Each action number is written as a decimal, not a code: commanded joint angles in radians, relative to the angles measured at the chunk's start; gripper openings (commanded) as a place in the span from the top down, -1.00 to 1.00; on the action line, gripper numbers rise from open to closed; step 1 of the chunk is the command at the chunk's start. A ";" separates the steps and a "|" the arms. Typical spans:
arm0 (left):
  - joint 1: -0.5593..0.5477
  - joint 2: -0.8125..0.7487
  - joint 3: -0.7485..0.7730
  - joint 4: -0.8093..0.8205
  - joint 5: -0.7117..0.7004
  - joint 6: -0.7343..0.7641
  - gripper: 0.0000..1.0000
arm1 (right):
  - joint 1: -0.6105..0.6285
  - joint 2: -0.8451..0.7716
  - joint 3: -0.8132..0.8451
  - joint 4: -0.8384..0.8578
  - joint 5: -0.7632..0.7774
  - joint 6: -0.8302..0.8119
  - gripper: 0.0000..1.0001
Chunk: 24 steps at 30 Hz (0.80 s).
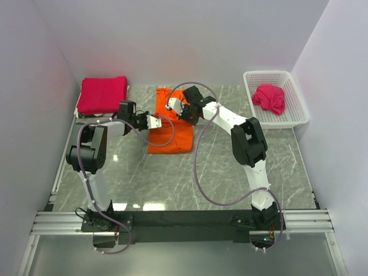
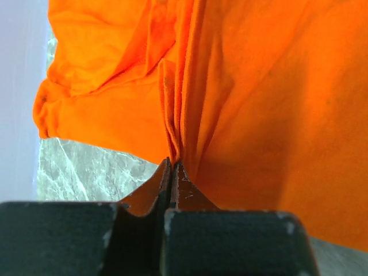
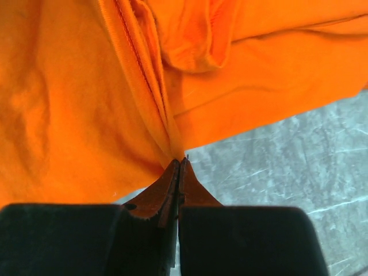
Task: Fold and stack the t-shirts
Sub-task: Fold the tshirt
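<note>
The bright orange t-shirt (image 1: 171, 127) lies partly folded on the marble table, between the two arms. My left gripper (image 1: 154, 122) is shut on a pinched fold at the shirt's left edge; in the left wrist view the fingertips (image 2: 174, 165) meet on bunched orange cloth (image 2: 259, 103). My right gripper (image 1: 172, 107) is shut on the shirt's right edge; the right wrist view has its tips (image 3: 181, 163) closed on a gathered hem of the orange cloth (image 3: 69, 115). A folded crimson-pink t-shirt (image 1: 103, 94) sits at the back left. Another crimson-pink t-shirt (image 1: 270, 98) lies crumpled in the basket.
The white lattice basket (image 1: 300, 112) stands at the back right by the wall. White walls close in the left, back and right sides. Grey marble tabletop (image 1: 172, 178) stretches bare in front of the orange shirt. Cables loop from both arms over the table.
</note>
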 commanded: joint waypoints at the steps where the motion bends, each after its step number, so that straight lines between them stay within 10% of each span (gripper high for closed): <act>1: 0.005 0.015 0.023 0.070 -0.012 -0.013 0.92 | -0.009 0.012 0.026 0.099 0.044 0.033 1.00; 6: 0.006 0.034 0.067 0.083 -0.075 -0.130 0.13 | -0.012 0.025 0.053 0.117 0.124 0.087 0.22; 12: 0.107 -0.153 0.121 -0.166 0.055 -0.486 -0.26 | -0.084 -0.138 0.041 -0.021 0.021 0.317 0.08; 17: 0.179 -0.287 0.086 -0.454 0.179 -0.797 -0.28 | -0.135 -0.306 -0.107 -0.144 -0.295 0.578 0.10; 24: 0.216 -0.336 -0.182 -0.459 0.253 -1.095 -0.17 | -0.142 -0.507 -0.610 0.176 -0.526 0.785 0.15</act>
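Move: Both hands still pinch the near hem of the orange t-shirt at its two corners, a centimetre or so above the lower layer. The t-shirt's middle lies about 8 cm right of the left hand and 7 cm left of the right hand, level ahead. The stacked red t-shirt lies roughly 18 cm left of the left hand and 10 cm farther out; the white basket stands some 33 cm right of the right hand, about 9 cm ahead. Creeping forward a last 1 to 2 cm, both hands open their fingers and let go of the hem corners, then swing back and up together, ending about 10 cm nearer the base and 8 cm higher. They part sideways by roughly 5 cm each, left hand to the left and right hand to the right, while the fingers tip downward, the left wrist turning counter-clockwise and the right clockwise, both grippers staying open. ##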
